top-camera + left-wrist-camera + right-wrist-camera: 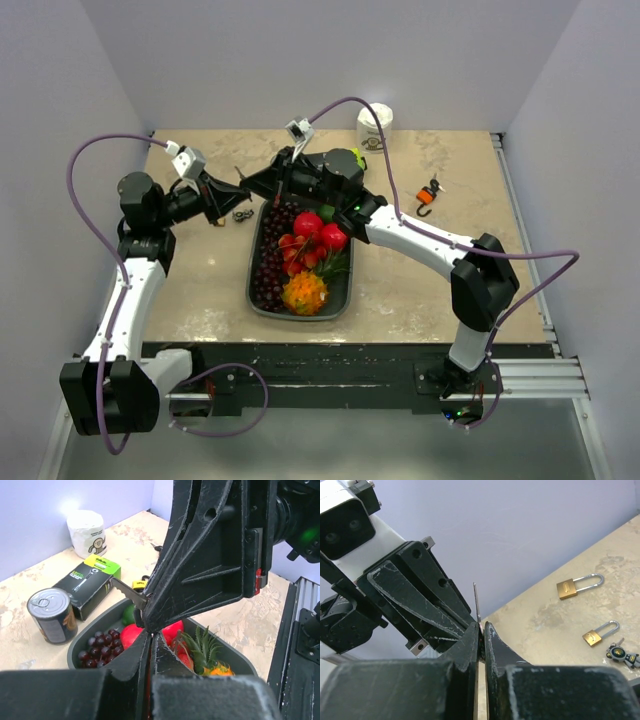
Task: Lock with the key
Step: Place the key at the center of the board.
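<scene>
My right gripper (481,627) is shut on the key (476,602), whose thin blade stands up edge-on from between its fingertips. In the left wrist view the same key (125,591) juts left out of the right gripper (145,603). My left gripper (151,633) is shut, tips right under the right gripper's tip; I cannot tell whether it pinches the key. Both grippers, left (234,192) and right (254,186), meet in the air above the tray's far left corner. Two brass padlocks (577,586) (600,632) lie on the table below, shackles up.
A grey tray (262,300) of grapes, red fruit and an orange fruit sits mid-table. A tin can (51,615), a green-and-black box (87,582) and a paper roll (375,125) stand at the back. An orange hook (428,196) lies to the right. A small keyring figure (622,655) lies by the padlocks.
</scene>
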Motion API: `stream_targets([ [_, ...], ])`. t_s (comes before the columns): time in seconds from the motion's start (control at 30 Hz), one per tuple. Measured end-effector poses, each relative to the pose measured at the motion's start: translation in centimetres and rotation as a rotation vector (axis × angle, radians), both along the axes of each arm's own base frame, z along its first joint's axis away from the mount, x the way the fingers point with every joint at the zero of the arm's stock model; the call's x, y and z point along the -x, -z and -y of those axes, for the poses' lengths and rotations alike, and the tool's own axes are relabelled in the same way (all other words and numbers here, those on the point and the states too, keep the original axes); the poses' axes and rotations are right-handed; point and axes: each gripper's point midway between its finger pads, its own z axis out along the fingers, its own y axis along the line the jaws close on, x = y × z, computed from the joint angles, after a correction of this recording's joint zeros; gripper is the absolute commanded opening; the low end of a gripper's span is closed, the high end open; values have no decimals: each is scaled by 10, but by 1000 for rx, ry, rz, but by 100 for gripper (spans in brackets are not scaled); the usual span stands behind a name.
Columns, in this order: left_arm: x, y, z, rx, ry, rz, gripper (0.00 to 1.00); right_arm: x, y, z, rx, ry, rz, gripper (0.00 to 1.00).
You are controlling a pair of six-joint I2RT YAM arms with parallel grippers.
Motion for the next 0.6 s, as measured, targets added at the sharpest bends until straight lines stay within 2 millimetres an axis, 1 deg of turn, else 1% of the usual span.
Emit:
stream_targets([
  [0.03,0,1,0,0,-3,-3,0,-1,1,0,2,2,-2,21],
  [0.07,-1,2,0,-2,-7,-8,0,-1,2,0,6,5,-6,35],
  [0.1,-1,3,-1,-3,-10,-15,0,-2,3,1,9,10,-10,63],
  [0.2,-9,9,-8,-6,-49,-51,0,-7,5,3,14,28,-16,94],
  [0.23,-13,12,-12,-8,-66,-65,0,-9,6,4,17,34,-18,96],
  [0.3,-23,19,-28,-18,-115,-98,0,-15,9,8,31,51,-19,97],
  [0.4,-49,39,-70,-69,-240,-159,0,-34,15,22,60,103,-17,97],
  [0.43,-61,49,-85,-101,-284,-188,0,-42,18,29,74,125,-15,97],
  [0.47,-70,57,-96,-131,-315,-212,0,-50,21,36,90,145,-8,97],
  [0.5,-83,69,-111,-181,-361,-241,0,-56,21,44,104,165,2,98],
  [0.6,-111,117,-143,-317,-433,-353,0,-67,21,66,143,214,33,98],
])
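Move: Some 14 cm ahead of the left hand, 12 cm to its left and 29 cm below lies the small padlock, the key fob about 7 cm to the right of the padlock, the large padlock about 15 cm to its left, level with it. For the right hand, the key is still right between its pads, shared with the left; the small padlock lies about 14 cm ahead and 13 cm left of that hand, and the fruit tray's middle about 10 cm to its right, 28 cm down. Carrying the key away in its shut fingers, the left hand swings left and forward while sinking ever faster, roughly 14, 11 and 12 cm, down towards the padlocks, turning about 25 degrees counter-clockwise and tipping downward. The right fingers spring wide open, letting go of the key, and that hand backs off about 7 cm forward and as much to the right, turning slightly clockwise. ##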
